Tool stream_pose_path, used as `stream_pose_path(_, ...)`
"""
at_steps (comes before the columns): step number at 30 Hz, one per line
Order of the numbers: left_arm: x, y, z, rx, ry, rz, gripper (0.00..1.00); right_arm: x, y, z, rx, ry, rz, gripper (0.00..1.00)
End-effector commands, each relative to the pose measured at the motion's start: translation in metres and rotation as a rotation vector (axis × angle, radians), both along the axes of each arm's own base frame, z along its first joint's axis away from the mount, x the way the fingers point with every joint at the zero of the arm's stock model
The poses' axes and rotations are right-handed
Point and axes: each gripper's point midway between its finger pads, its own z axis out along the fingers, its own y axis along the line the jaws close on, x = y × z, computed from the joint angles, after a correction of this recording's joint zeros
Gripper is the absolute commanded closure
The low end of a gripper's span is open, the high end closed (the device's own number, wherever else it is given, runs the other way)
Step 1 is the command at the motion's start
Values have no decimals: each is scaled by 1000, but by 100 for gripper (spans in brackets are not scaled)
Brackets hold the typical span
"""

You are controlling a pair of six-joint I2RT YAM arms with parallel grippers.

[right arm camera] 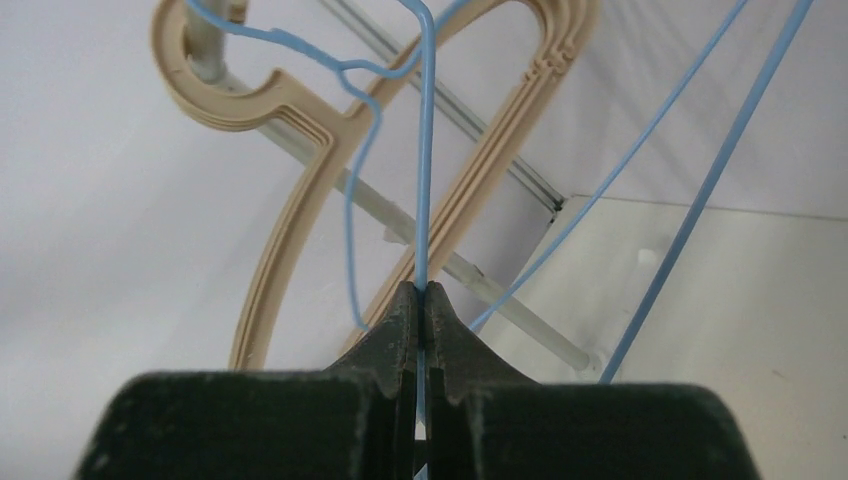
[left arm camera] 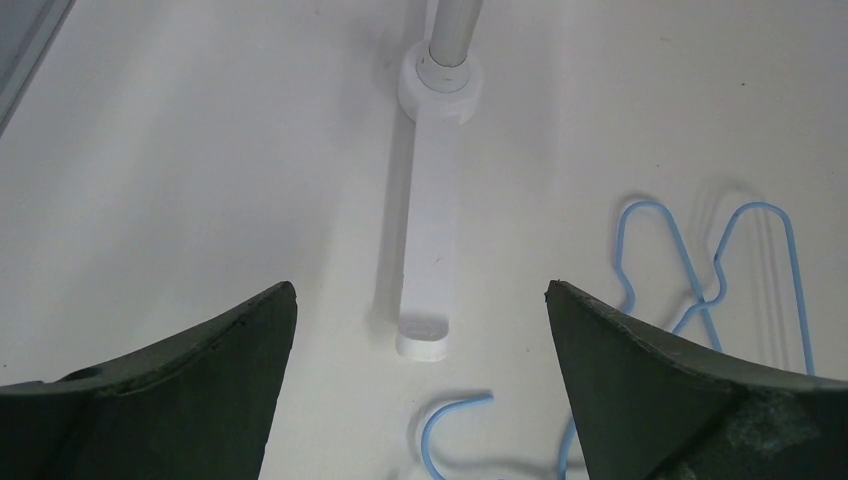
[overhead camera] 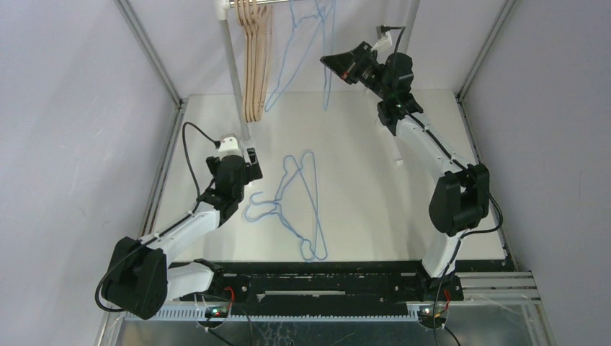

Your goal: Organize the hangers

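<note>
Several tan wooden hangers point(overhead camera: 253, 65) hang together on the rail at the back; they also show in the right wrist view point(right arm camera: 300, 130). A light-blue wire hanger point(overhead camera: 284, 79) hangs beside them. My right gripper point(overhead camera: 324, 62) is raised near the rail and shut on the wire of another blue hanger point(right arm camera: 424, 190), pinched between the fingertips of that gripper point(right arm camera: 422, 292). More blue wire hangers point(overhead camera: 299, 205) lie overlapping on the table. My left gripper point(overhead camera: 234, 158) hovers low to their left, open and empty point(left arm camera: 420, 290), with a blue hook point(left arm camera: 450, 425) just below the gap and the hangers' looped ends to the right.
The silver rail's upright post point(overhead camera: 234, 79) stands on the table at the back left, in a white joint point(left arm camera: 440, 85) with a flat white foot point(left arm camera: 428, 260) running toward my left gripper. Metal frame bars point(overhead camera: 166, 94) edge the white table.
</note>
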Motion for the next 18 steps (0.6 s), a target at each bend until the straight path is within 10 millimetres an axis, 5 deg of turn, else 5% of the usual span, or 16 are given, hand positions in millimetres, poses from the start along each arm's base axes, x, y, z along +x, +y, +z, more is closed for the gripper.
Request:
stream_pose_path(1,6,-2,12,-24,-47,3,0,-2,0,32,61,-48,-30,100)
stream_pose_path(5,6,-2,11,-26,-44,1,1,3,4,17,30,-2,-13,99)
stream_pose_path(11,6,-1,11,-21,-45,6,1,-3,11,-5,-77,31,16,72)
stream_pose_path(12,5,-1,11,-19,-44,6,1,-5,9,-9,-99,36,6,62)
stream_pose_path(18,5,-1,11,-20,-45,7,0,-26,-27,-19,-189,3,-167,30)
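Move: The right hand still holds the side of the blue hanger it has just brought up. The rail at its hanging spot lies about 11 cm ahead, 1 cm to the right and 10 cm above. Level with the hand and some 10 cm ahead, the middle of the other blue hanger is about 8 cm to its left and the wooden hangers roughly 17 cm left. From the idle left hand, that rail spot lies about 24 cm ahead, 27 cm right and 38 cm up. With the fingers still shut on the blue wire, the right hand eases about 1 cm forward and 1.5 cm down below the rail, then hardly travels as the fingers begin to part. They open to about two thirds and let go of the hanger while the hand sinks faster, ending some 5 cm lower and edging back about 1 cm at the last, the wrist tilting roughly 10 degrees with the fingertips dipping and the wires still running between the parted jaws. ##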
